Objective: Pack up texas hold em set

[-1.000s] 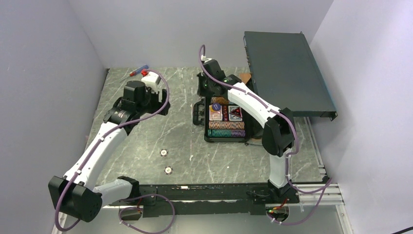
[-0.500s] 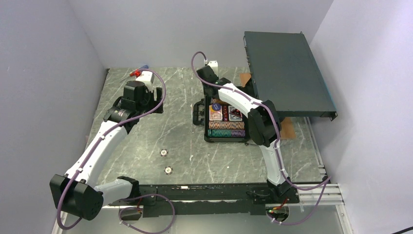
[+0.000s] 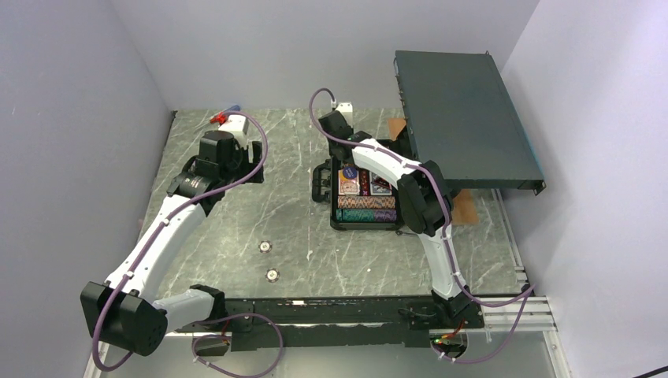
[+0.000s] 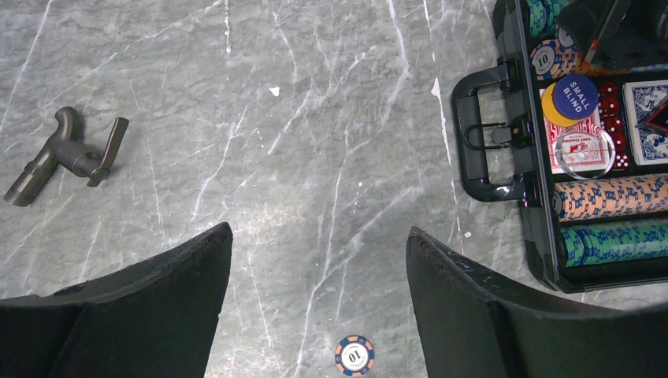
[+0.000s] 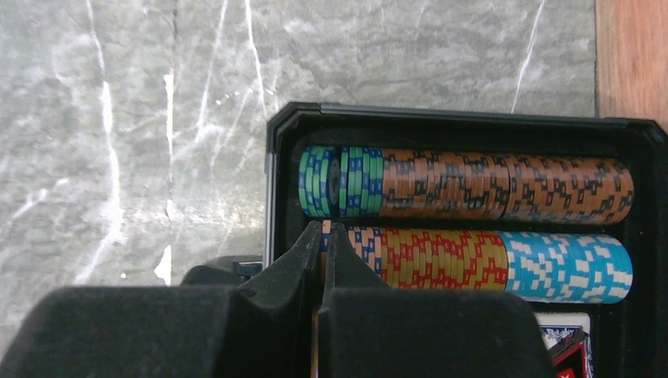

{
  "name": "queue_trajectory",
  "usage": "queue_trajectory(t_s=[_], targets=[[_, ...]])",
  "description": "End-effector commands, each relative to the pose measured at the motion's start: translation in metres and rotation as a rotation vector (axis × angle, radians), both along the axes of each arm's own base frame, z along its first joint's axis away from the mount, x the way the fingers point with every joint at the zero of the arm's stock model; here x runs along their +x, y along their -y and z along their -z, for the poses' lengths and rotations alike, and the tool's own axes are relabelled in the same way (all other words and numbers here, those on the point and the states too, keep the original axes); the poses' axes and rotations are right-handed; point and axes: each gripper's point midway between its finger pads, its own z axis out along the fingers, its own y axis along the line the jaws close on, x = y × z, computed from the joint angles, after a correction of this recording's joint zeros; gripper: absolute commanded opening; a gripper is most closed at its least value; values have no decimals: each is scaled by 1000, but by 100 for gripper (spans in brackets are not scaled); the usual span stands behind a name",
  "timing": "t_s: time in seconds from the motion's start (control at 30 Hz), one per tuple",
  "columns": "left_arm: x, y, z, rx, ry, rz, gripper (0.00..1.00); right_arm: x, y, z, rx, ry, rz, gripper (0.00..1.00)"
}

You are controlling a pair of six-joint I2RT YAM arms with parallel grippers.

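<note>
The small dark grey case (image 3: 364, 219) lies open mid-table, its black handle (image 4: 480, 134) to the left. It holds rows of striped chips (image 5: 488, 185), a red deck (image 4: 579, 146), a blue deck (image 4: 647, 118), red dice (image 4: 610, 98) and a blue "small blind" button (image 4: 574, 93). My right gripper (image 5: 325, 230) is shut on an orange-and-blue chip held on edge at the left end of the second chip row (image 5: 441, 256); in the top view it (image 3: 340, 146) is over the case's far end. My left gripper (image 4: 317, 232) is open and empty above the table, left of the case. A loose "10" chip (image 4: 354, 356) lies below it.
Two loose chips (image 3: 266, 247) (image 3: 272, 275) lie on the marble table near the front. A grey metal fitting (image 4: 67, 153) lies to the left. A screwdriver (image 3: 224, 115) lies at the far left. The large dark rack box (image 3: 465, 118) leans at the back right, over a brown board (image 3: 466, 209).
My right arm has folded in, its wrist moving toward the far end of the case. My left gripper has shifted slightly toward the far left.
</note>
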Motion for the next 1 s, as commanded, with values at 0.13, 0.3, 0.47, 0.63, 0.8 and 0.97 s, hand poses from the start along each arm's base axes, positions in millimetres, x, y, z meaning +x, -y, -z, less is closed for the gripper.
queue_trajectory(t_s=[0.13, 0.3, 0.47, 0.63, 0.8, 0.97], targets=[[2, 2, -8, -35, 16, -1, 83, 8, 3, 5, 0, 50, 9, 4], [3, 3, -5, -35, 8, 3, 83, 8, 3, 9, -10, 41, -2, 14], [4, 4, -2, -39, -2, 8, 83, 4, 0, 1, 2, 32, -24, 26], [5, 6, 4, -42, -22, 12, 83, -2, 0, -24, 20, 41, -48, 36], [-4, 14, 24, -86, -122, 8, 83, -30, -5, -74, 77, 47, -154, 48], [-39, 24, 75, -187, -351, -45, 78, -82, -3, -96, 159, 38, -293, 64]])
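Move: The right hand, shut on a poker chip, has the open left end of the second chip row about 2 cm below and 1 cm back and right. The green-and-brown row's middle lies some 4 cm forward and 9 cm right; the red card deck, about 7 cm back and 3 cm right. From the open left hand, the nearer loose chip is roughly 9 cm back, 2 cm right and 18 cm down; the other, 18 cm back and 4 cm right. Down about 2 cm and very slightly back, the right hand sets its held chip at the left end of the second row, pauses and opens to let go. It then backs out, rising over 5 cm and drawing back about 4 cm as the fingers spread. Late on, the empty, open left hand sinks some 4 cm towards the nearer loose chip, tipping downward about 10 degrees. ##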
